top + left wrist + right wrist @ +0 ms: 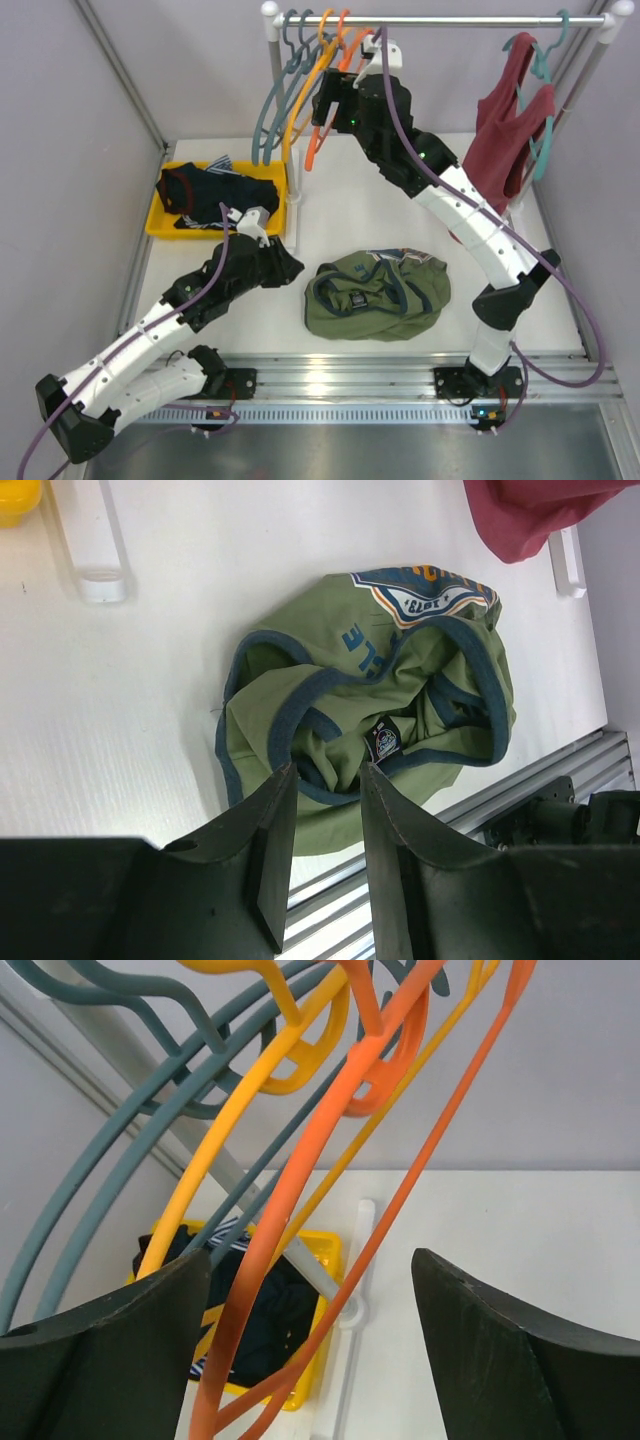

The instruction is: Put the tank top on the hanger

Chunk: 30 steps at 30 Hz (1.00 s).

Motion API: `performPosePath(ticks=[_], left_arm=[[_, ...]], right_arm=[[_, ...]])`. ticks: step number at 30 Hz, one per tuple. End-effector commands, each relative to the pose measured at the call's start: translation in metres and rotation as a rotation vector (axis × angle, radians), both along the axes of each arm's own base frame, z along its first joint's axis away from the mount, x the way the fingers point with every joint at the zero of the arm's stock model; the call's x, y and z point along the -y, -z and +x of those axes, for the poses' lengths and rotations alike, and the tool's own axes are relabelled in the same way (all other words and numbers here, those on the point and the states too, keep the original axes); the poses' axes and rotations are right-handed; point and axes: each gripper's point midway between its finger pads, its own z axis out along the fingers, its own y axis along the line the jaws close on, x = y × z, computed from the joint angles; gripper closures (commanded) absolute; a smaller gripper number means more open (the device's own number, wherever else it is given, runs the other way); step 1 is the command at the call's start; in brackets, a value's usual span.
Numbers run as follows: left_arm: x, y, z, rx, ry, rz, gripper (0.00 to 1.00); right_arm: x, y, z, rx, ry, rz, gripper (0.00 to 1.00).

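The olive-green tank top [378, 293] lies crumpled on the white table near the front edge, navy trim and printed patch facing up [400, 680]. My left gripper [293, 266] hovers just left of it with the jaws partly open [328, 775] and nothing between them. The fabric shows beyond the fingertips. The reddish-orange hanger [314, 152] hangs from the rail at the back. My right gripper [322, 112] is raised to it and stands open [310, 1255]. The hanger's orange bars [290, 1175] pass between the fingers, apart from both pads.
Teal-grey hangers [272, 100] and a yellow-orange hanger [298, 100] hang left of the orange one on the metal rail [450, 20]. A dark red tank top [508, 120] hangs at the right. A yellow bin [168, 232] holds a dark navy striped garment [215, 190].
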Motion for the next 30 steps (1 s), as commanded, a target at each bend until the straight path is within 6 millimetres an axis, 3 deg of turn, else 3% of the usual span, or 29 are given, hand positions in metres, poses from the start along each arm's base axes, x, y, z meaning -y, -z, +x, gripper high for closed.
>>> performPosePath(ticks=[1,12,18,30], left_arm=[[-0.001,-0.005,-0.002,0.024,0.014,-0.008,0.63],[0.003,0.000,-0.002,0.010,0.023,-0.014,0.63],[0.005,0.003,-0.001,0.005,0.023,-0.023,0.63],[0.010,0.005,0.002,0.000,0.028,-0.025,0.63]], right_arm=[[0.011,-0.018,-0.003,0.034,0.061,-0.013,0.19],[0.030,-0.009,-0.014,0.013,0.121,-0.098,0.46],[0.041,-0.008,-0.022,0.007,0.123,-0.139,0.56],[0.058,-0.009,-0.033,0.011,0.122,-0.217,0.62]])
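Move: The orange hanger's near arm already lies between the right hand's open fingers, nearer the left one; the hanger's middle is about 8 cm ahead, 1 cm to the right and 6 cm above. At much the same distance out and height, the yellow hanger hangs some 4 cm to the hand's left and the grey hangers about 9 cm to its left. From the left hand, the orange hanger is roughly 28 cm ahead, 10 cm right and 31 cm up. With its left finger against the orange hanger's near arm, the right hand draws it to the right, away from the yellow and grey hangers, by about 5 cm. The hand first sinks a little, then eases back some 2 cm and partly up again. The fingers close to under half open around the bar without pinching it, while the wrist rolls some 10 degrees, left side down, and turns slightly clockwise. ##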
